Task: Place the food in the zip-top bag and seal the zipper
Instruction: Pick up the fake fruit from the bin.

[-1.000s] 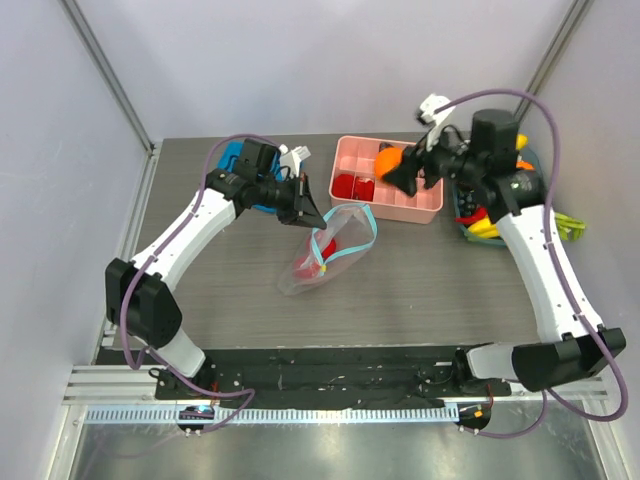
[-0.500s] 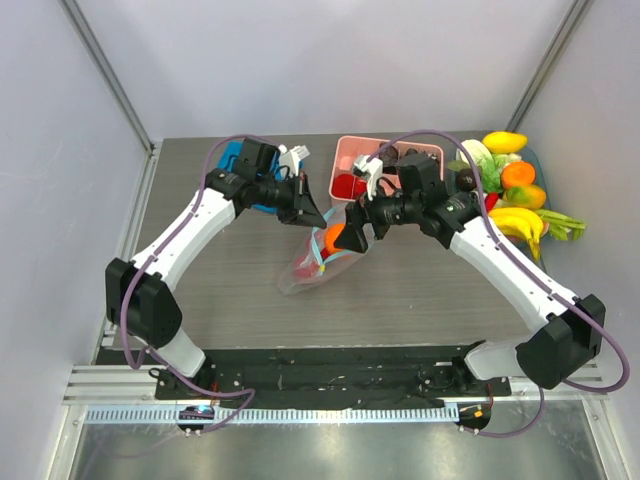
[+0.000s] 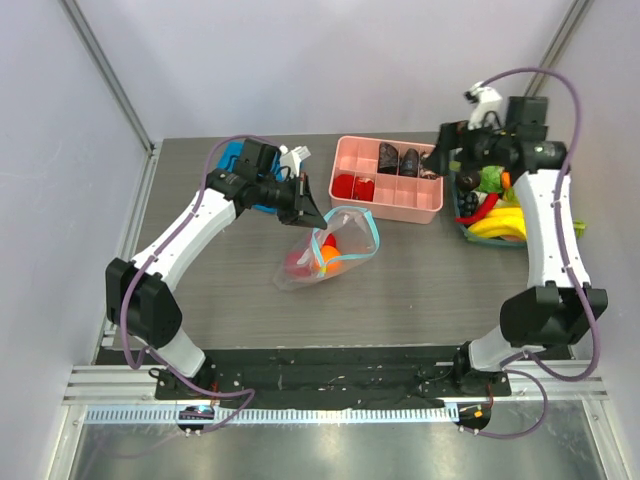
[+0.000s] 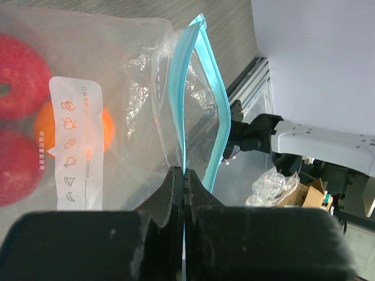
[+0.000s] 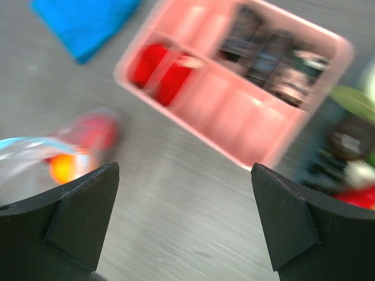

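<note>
The clear zip-top bag point(image 3: 328, 248) lies mid-table with its mouth held up and open. My left gripper point(image 3: 306, 211) point(image 4: 184, 171) is shut on the teal zipper point(image 4: 183, 105) at one edge of the mouth. Inside the bag lie two red round pieces point(image 4: 19, 76) and an orange point(image 3: 331, 256) point(image 4: 103, 130), behind the white label point(image 4: 75, 146). My right gripper point(image 3: 441, 166) point(image 5: 184, 175) hangs open and empty above the right end of the pink tray. More food point(image 3: 492, 205), a banana bunch, a red pepper and greens, is heaped at the far right.
A pink divided tray point(image 3: 420, 210) point(image 5: 234, 99) at the back holds red pieces and dark items. A folded blue cloth point(image 3: 236, 155) point(image 5: 82, 23) lies at the back left under my left arm. Grey walls close in on both sides.
My right arm carried the orange to the bag mouth, let it drop inside, and swung back to the far right with its jaws opening wide. The left gripper kept its hold.
</note>
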`<state>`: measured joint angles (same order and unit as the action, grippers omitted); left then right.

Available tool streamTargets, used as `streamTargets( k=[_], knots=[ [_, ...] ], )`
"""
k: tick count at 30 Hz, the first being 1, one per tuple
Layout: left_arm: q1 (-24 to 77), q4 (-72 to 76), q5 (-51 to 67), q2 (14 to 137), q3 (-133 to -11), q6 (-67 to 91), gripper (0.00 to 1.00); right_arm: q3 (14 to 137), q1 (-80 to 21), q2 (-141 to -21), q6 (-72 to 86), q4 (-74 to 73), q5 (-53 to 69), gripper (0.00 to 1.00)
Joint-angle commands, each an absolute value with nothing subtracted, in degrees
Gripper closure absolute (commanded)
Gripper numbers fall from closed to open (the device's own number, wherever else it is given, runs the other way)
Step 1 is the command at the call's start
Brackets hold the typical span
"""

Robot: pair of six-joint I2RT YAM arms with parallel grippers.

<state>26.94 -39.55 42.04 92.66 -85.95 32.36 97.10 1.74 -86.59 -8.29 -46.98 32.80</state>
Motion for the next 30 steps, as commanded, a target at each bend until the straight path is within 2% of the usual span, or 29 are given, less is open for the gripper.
streamTargets(
  k=[1,6,10,18,23,30],
  knots=[
    [26.98,-38.85,41.92,90.62,-88.15,31.03,1.00,105.89,13.24,-89.64,-14.32,-57.02,28.66,0.00],
    [26.98,-38.50,41.22,90.35,-88.16,31.38,1.00,111.09,26.08,-92.98,-19.77,-63.71,24.63,0.01],
    [26.98,-38.67,39.91,90.61,-88.50,30.77,1.00,110.83,28.21,-94.83,-23.90,-65.04,17.51,0.00],
    [26.98,-40.87,39.29,91.41,-89.74,27.86,1.00,110.31,27.69,-102.38,-29.17,-66.63,10.64,0.00],
    [26.98,-40.26,40.25,92.11,-90.26,27.77,1.00,109.43,23.57,-104.33,-30.06,-64.43,4.24,0.01],
    [26.98,-39.90,41.13,92.11,-88.33,27.25,1.00,97.76,14.34,-100.55,-39.36,-48.99,-10.88,0.00]
  ],
)
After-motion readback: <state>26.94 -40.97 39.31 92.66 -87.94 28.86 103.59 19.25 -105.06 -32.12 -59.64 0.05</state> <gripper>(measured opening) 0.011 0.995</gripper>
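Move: In the bin on the right, the mango lies about 26 cm to the right of the right hand, some 8 cm farther out and 19 cm below. The orange sits about 4 cm beyond the mango; the bananas are some 5 cm left of the mango and 6 cm nearer, the red pepper about 13 cm left of it and 3 cm nearer. From the left hand, the mango is roughly 56 cm right, 18 cm ahead and 14 cm lower. Sweeping about 24 cm right from beside the divided crate, the empty right hand swings fast over the bin, then sinks some 13 cm towards the fruit, with a last small ease forward and left. Its wrist turns clockwise early and pitches down, so the fingers end pointing steeply down above the bananas and short of the mango. They stay wide open and touch nothing. ##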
